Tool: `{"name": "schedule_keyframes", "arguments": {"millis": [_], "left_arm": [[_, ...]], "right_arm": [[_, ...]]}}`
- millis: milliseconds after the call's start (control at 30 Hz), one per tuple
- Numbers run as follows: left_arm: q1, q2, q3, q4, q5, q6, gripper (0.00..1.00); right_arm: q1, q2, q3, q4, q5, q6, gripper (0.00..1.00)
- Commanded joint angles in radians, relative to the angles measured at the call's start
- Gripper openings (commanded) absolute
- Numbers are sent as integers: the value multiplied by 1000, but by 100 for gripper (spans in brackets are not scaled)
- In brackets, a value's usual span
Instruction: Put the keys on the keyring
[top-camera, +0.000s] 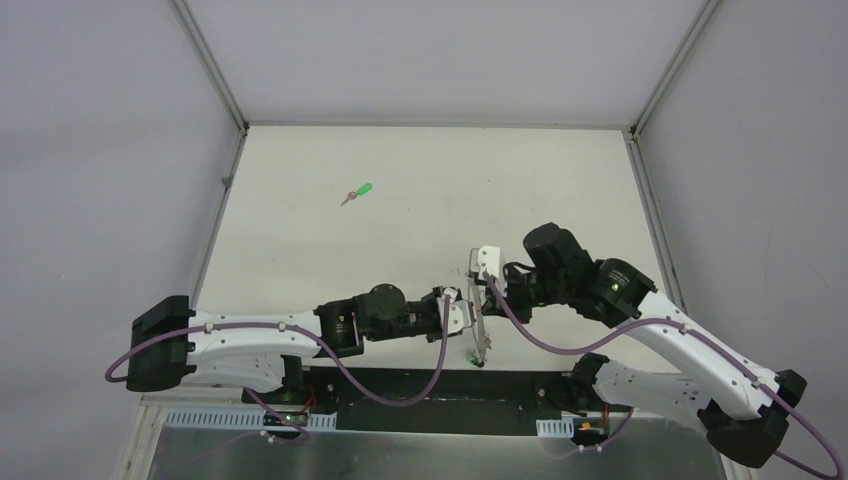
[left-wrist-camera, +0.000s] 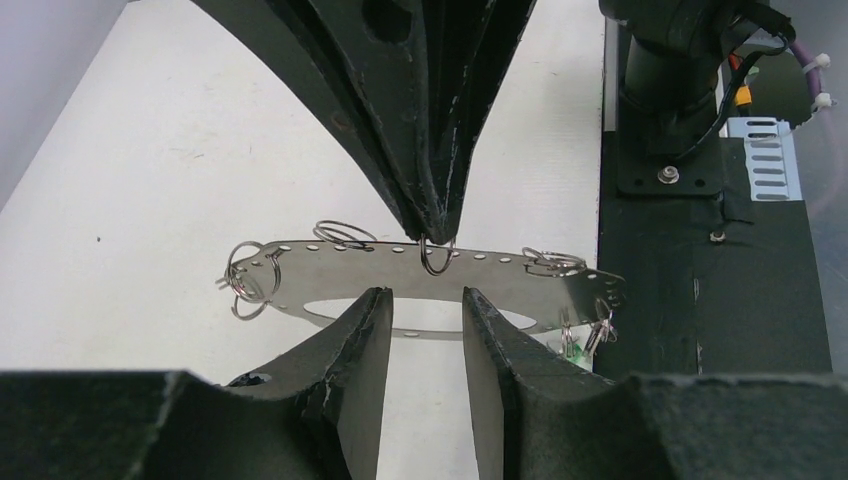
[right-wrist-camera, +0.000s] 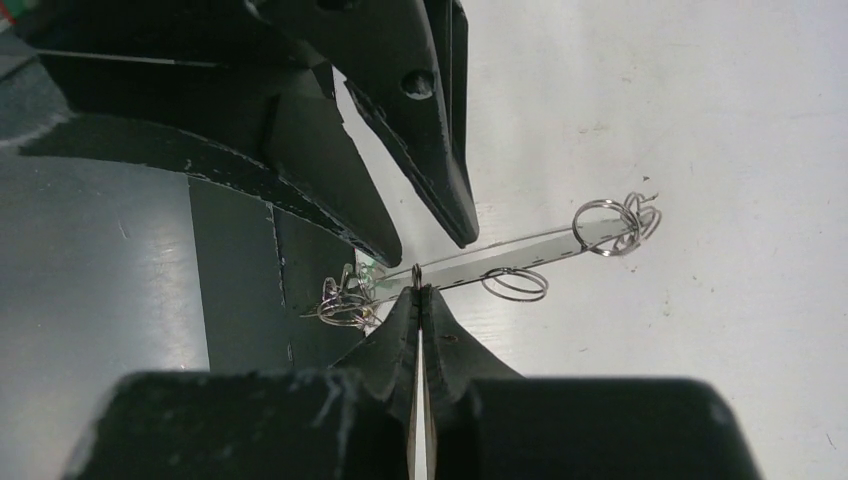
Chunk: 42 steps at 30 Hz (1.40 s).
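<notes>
The keyring (left-wrist-camera: 300, 268) is a flat grey metal loop with punched holes and several small wire rings, hanging on edge above the table's near edge (top-camera: 482, 335). My right gripper (right-wrist-camera: 418, 290) is shut on a small ring at the middle of its upper band, coming down onto it in the left wrist view (left-wrist-camera: 435, 235). My left gripper (left-wrist-camera: 425, 300) is open, its fingertips just short of the lower band with nothing between them. A green-headed key (top-camera: 358, 192) lies alone far back on the table. A green bit (left-wrist-camera: 572, 347) dangles at the keyring's near end.
The white table (top-camera: 420, 220) has grey walls on three sides. A black mounting strip (left-wrist-camera: 700, 300) with the arm bases runs along the near edge, right beside the keyring's lower end. Purple cables (top-camera: 440, 370) loop off both arms.
</notes>
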Motion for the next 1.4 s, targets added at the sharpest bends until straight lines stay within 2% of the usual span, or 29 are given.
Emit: {"name": "schedule_keyframes", "arguments": {"millis": [0, 367, 467, 633, 700, 800, 867, 933, 1067, 1200, 1233, 1367], "left_arm": [[-9, 23, 44, 97, -5, -28, 33], [-8, 58, 59, 145, 51, -33, 17], [-8, 52, 55, 156, 61, -33, 15], [-8, 44, 51, 162, 69, -40, 1], [-8, 41, 50, 166, 70, -44, 3], [-9, 37, 49, 166, 68, -50, 17], [-8, 36, 50, 166, 66, -50, 18], [-7, 37, 52, 169, 68, -51, 16], [-8, 43, 55, 175, 72, -56, 1], [-8, 47, 52, 169, 60, -65, 0], [-8, 46, 49, 168, 50, -69, 0], [-8, 20, 13, 208, 7, -94, 0]], "right_arm": [[4, -30, 20, 38, -28, -22, 0], [3, -34, 5, 47, -42, -25, 0], [3, -34, 4, 47, -39, -25, 0], [3, -33, 1, 48, -49, -29, 0], [3, -34, -4, 49, -54, -33, 0], [4, -38, -8, 48, -53, -35, 0], [3, -38, -9, 49, -53, -36, 0], [3, -39, -9, 48, -53, -35, 0], [3, -38, -12, 48, -53, -36, 0], [4, -42, -16, 53, -40, -27, 0], [3, -48, -17, 58, -26, -19, 6], [3, -121, -66, 111, 26, 3, 43]]}}
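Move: The small ring at the middle of the keyring plate's upper edge is already in the right fingers, its middle about 1 cm left of and 1 cm below that hand; it lies roughly 2 cm to the left hand's right, level in height and depth. From the left hand the plate's middle is some 2 cm right and 3 cm below, its far-end rings about 8 cm ahead, 2 right and 3 below, and the green-tagged key some 9 cm back, 2 right and 6 below. The small ring is taken over from the right hand: the left hand eases about 1.5 cm to its right onto it, fingers closing, parts them slightly as it shifts a touch up and back, then shuts them and pinches the ring. The right hand stays nearly in place, keeping its grip until its fingers spread at the very end and let go on either side. ##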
